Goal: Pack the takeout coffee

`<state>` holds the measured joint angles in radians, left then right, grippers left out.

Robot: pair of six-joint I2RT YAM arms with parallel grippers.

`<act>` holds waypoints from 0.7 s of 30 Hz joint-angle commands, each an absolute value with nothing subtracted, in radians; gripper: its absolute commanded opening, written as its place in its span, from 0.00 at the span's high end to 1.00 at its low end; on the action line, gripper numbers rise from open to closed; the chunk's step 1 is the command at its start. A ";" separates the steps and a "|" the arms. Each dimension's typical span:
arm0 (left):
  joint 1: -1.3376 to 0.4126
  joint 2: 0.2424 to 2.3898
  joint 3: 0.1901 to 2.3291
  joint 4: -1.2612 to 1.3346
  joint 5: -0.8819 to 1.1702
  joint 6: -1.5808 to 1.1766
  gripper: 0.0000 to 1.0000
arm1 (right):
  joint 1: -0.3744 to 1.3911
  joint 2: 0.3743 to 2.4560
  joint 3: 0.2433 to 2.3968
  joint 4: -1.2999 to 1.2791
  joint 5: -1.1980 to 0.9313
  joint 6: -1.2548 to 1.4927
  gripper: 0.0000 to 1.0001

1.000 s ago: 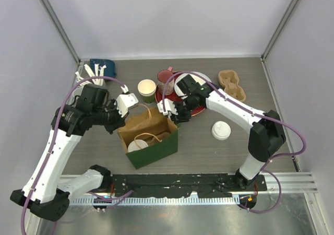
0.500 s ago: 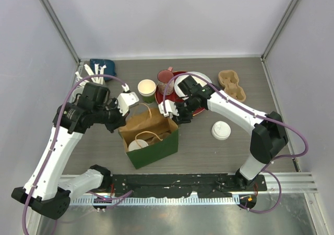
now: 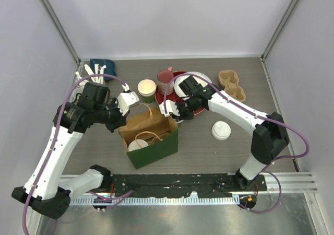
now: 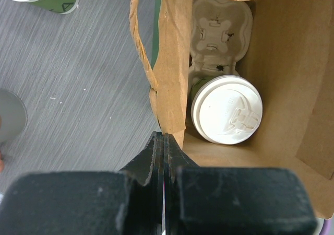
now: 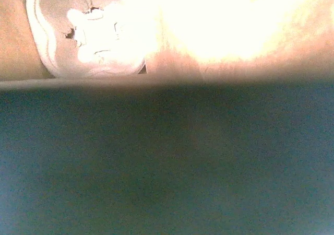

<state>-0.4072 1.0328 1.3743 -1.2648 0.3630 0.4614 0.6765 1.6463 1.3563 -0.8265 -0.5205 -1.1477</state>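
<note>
A paper bag (image 3: 156,150), green outside and brown inside, stands open in the middle. Inside it are a green takeout cup with a white lid (image 4: 227,109) and a cardboard cup carrier (image 4: 219,31). My left gripper (image 4: 164,139) is shut on the bag's left rim. My right gripper (image 3: 176,115) sits at the bag's back right corner; its fingers are hidden behind the green wall (image 5: 167,162) in the right wrist view. An open green cup (image 3: 147,89) stands behind the bag. A loose white lid lies to the right.
A pink mug (image 3: 165,78) stands on a red plate (image 3: 197,109) by a white dish (image 3: 201,78). A second cardboard carrier (image 3: 232,85) lies at the back right. A blue holder with white cutlery (image 3: 98,68) is at the back left.
My right gripper has closed at the bag's back right rim, after standing open there. The left arm and the bag have stayed in place.
</note>
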 commanded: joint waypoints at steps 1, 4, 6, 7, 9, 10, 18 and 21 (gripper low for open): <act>-0.402 1.029 1.399 -1.264 0.387 0.472 1.00 | 0.669 1.597 1.348 -0.868 -0.492 -1.114 0.99; -0.402 1.037 1.407 -1.255 0.391 0.469 1.00 | 0.669 1.562 1.359 -0.867 -0.499 -1.050 0.99; -0.400 1.042 1.417 -1.249 0.399 0.463 1.00 | 0.667 1.537 1.373 -0.851 -0.500 -1.003 0.99; -0.402 1.049 1.420 -1.246 0.408 0.462 1.00 | 0.663 1.507 1.374 -0.845 -0.500 -0.977 0.99; -0.402 1.057 1.424 -1.229 0.416 0.445 1.00 | 0.658 1.471 1.376 -0.827 -0.491 -0.899 0.99; -0.402 1.057 1.424 -1.210 0.419 0.433 1.00 | 0.658 1.439 1.376 -0.822 -0.467 -0.873 0.99; -0.402 1.075 1.427 -1.164 0.468 0.399 1.00 | 0.646 1.293 1.364 -0.851 -0.391 -0.741 0.99; -0.402 1.075 1.420 -1.151 0.466 0.391 1.00 | 0.644 1.269 1.341 -0.844 -0.409 -0.759 0.99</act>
<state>-0.4053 1.0790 1.3956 -1.2053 0.4278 0.4160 0.6476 1.3010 1.3552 -0.8505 -0.4194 -0.7898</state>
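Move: The coffee lid is already in the right fingers by its rim, its middle some 3 cm ahead of that hand and 2 cm to its left. The open cup stands about 1 cm back, 7 cm below; the red tray's middle is 12 cm ahead, 3 cm right. The paper bag, its rim pinched by the left hand, centres about 7 cm back and 10 cm left of the right hand, or 2 cm ahead and 9 cm right of the left. Keeping the white lid pinched at its rim, the right hand rises about 11 cm from beside the bag, drifting some 4 cm right, away from the bag, while turning roughly 20 degrees clockwise. The left hand keeps hold of the bag's rim and eases it about 2 cm right and forward; both grippers stay shut. ##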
